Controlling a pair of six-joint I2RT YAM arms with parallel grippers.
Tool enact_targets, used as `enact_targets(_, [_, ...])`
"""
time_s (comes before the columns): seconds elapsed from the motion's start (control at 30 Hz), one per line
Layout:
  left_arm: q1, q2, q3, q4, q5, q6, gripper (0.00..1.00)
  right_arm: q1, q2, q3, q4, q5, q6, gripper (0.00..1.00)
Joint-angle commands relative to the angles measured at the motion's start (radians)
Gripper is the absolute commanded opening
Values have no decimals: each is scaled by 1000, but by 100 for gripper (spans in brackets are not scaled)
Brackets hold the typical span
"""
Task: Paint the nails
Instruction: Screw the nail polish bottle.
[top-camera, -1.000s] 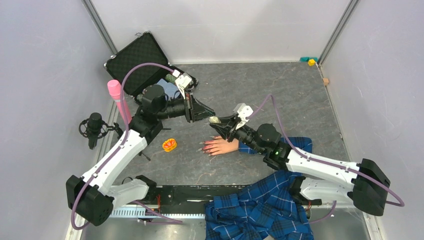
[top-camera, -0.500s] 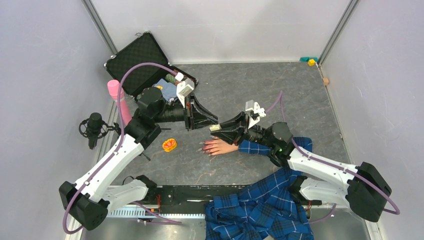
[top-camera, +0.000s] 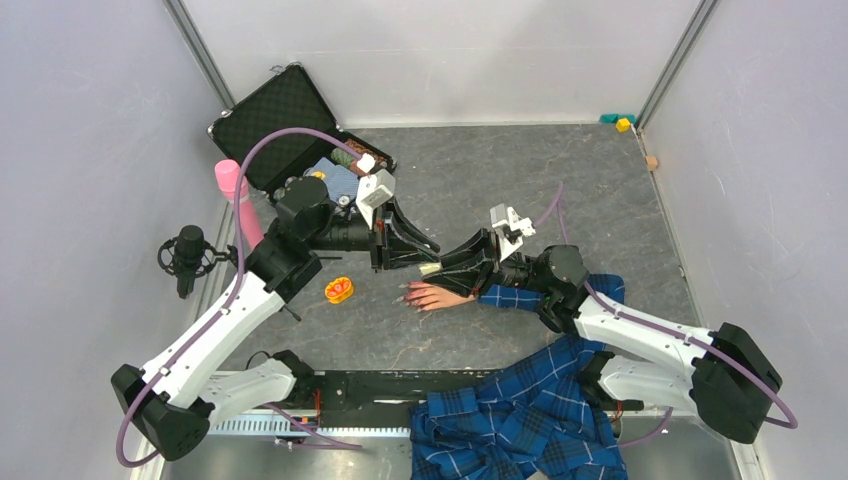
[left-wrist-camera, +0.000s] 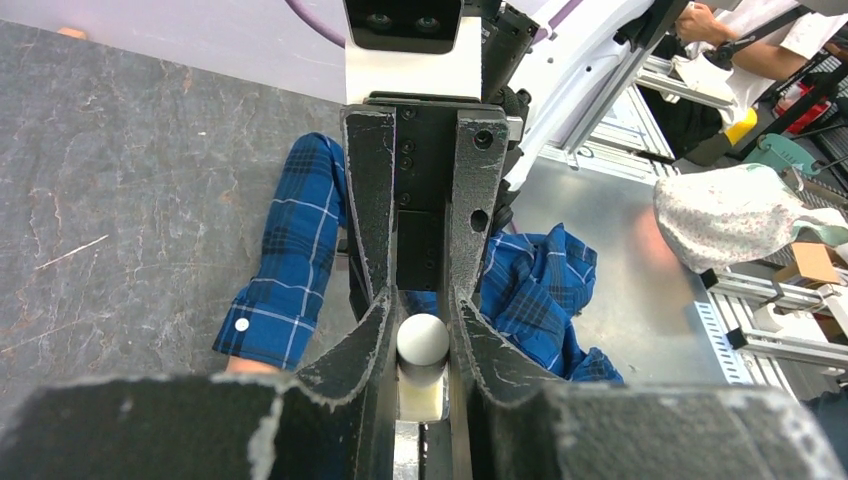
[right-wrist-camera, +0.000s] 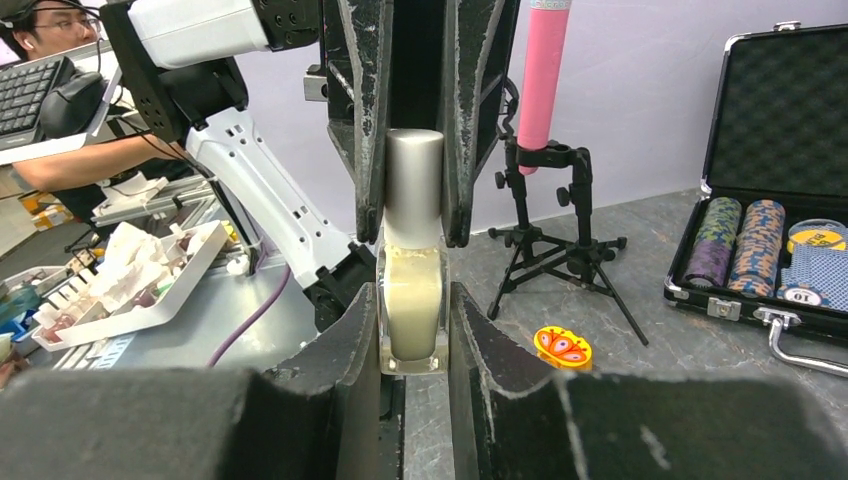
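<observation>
The flesh-coloured mannequin hand (top-camera: 443, 295) in a blue plaid sleeve (top-camera: 510, 296) lies palm down mid-table; its reddish-pink nails (top-camera: 408, 297) point left. My right gripper (top-camera: 441, 267) is shut on the body of a small clear bottle (right-wrist-camera: 412, 300) well above the hand. My left gripper (top-camera: 425, 262) meets it head-on, shut on the bottle's silvery-white cap (left-wrist-camera: 422, 338), which also shows in the right wrist view (right-wrist-camera: 413, 185). The hand is mostly hidden in the left wrist view, where the sleeve (left-wrist-camera: 285, 280) shows; the right wrist view shows neither.
An open black case (top-camera: 275, 125) with poker chips (right-wrist-camera: 740, 240) sits at the back left. A pink cylinder on a stand (top-camera: 232, 190) and a small tripod (right-wrist-camera: 565, 250) stand at the left. A yellow-orange butterfly toy (top-camera: 339, 289) lies left of the hand. Plaid cloth (top-camera: 520, 420) hangs over the front edge.
My left gripper has moved up and sideways, shut on the bottle's cap. My right gripper moved the bottle up and sideways.
</observation>
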Motion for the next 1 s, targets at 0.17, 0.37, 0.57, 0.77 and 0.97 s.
enact_targets(0.17, [-53, -1, -27, -114, -9, 50, 63, -3, -55, 35, 6, 138, -130, 0])
enact_targets(0.37, [-52, -50, -45, -109, -152, 63, 100, -3, -72, 44, -91, 192, -201, 0])
enact_targets(0.57, [-42, -88, -54, -109, -307, 53, 100, -2, -82, 47, -136, 216, -245, 0])
enact_targets(0.77, [-21, -133, -81, -52, -331, 23, 100, -1, -83, 43, -163, 241, -290, 0])
enact_targets(0.97, [9, -169, -130, 49, -362, -49, 100, 17, -55, 53, -211, 334, -347, 0])
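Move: The left fingers grip the white cap, with the nail polish bottle's middle straight below them by some 3 cm. The right fingers hold its glass, so its middle is about 2 cm above them. From the left hand, the fake hand lies about 7 cm ahead, 2 cm right and 30 cm below, and the orange dish about 7 cm ahead, 24 cm left and equally low. Left hand opens wide off the cap and draws forward-left; right carries the bottle about 5 cm forward. ##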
